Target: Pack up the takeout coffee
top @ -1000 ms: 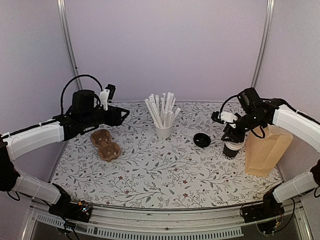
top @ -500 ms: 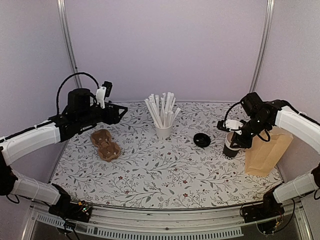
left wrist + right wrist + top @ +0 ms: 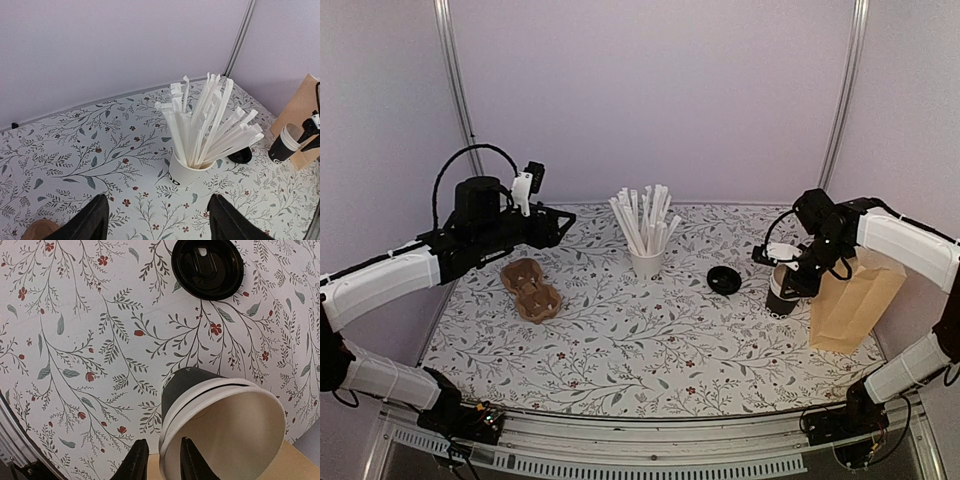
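Observation:
The takeout coffee cup (image 3: 782,297), black with a white rim and inside, stands upright at the right, just left of the paper bag. In the right wrist view its white rim and open mouth are close up. My right gripper (image 3: 798,268) straddles the cup's near rim. One finger is inside the cup and one outside, with a small gap at the outer finger (image 3: 136,460). The black lid (image 3: 724,280) lies flat on the table left of the cup and also shows as the lid (image 3: 207,267) in the right wrist view. My left gripper (image 3: 157,220) hovers open and empty at the back left.
A white cup of wrapped straws (image 3: 646,262) stands mid-table at the back. A brown pulp carrier (image 3: 531,290) lies at the left under the left arm. A brown paper bag (image 3: 855,300) stands at the right edge, right beside the cup.
My right gripper's jaws have narrowed around the cup's rim and the wrist has shifted slightly. The left arm rose a little early on, then stayed still.

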Robot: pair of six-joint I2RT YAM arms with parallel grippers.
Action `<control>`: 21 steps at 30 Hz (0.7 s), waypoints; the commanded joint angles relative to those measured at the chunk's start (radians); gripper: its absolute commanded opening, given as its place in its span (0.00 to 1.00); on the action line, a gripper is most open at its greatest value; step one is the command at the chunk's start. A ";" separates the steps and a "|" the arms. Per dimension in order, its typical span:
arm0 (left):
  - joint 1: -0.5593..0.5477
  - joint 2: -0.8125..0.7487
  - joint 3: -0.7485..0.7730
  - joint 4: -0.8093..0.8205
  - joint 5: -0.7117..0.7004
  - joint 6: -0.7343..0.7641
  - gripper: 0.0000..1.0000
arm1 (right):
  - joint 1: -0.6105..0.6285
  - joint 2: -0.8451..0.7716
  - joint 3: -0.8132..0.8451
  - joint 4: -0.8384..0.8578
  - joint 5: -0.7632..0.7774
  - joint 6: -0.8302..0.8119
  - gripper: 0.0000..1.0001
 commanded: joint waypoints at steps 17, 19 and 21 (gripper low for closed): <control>-0.036 -0.008 -0.009 0.013 -0.012 0.011 0.71 | -0.012 0.025 0.097 -0.057 -0.087 0.044 0.00; -0.036 -0.011 -0.009 0.014 -0.005 0.006 0.71 | -0.011 0.012 0.100 -0.061 -0.109 0.050 0.00; -0.036 -0.017 -0.014 0.021 -0.009 0.004 0.71 | -0.011 0.001 0.103 -0.077 -0.121 0.056 0.00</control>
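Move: The stacked paper cups for the coffee stand under the right gripper, their middle about 4 cm ahead, 1 cm left and 5 cm down. The fingers already straddle the near rim. From this hand the black lid lies flat some 10 cm ahead, 14 cm left and 10 cm lower; the paper bag stands level with it, about 14 cm right. From the left gripper the cups are roughly 48 cm right, 7 cm back and 18 cm down. Hold the right gripper almost in place over the near rim, one finger inside the cup and one outside, and shut the fingers from about a quarter open until they pinch the wall. Keeping that pinch, start to raise the cups about 1.5 cm while easing some 1 cm left, towards the lid. ##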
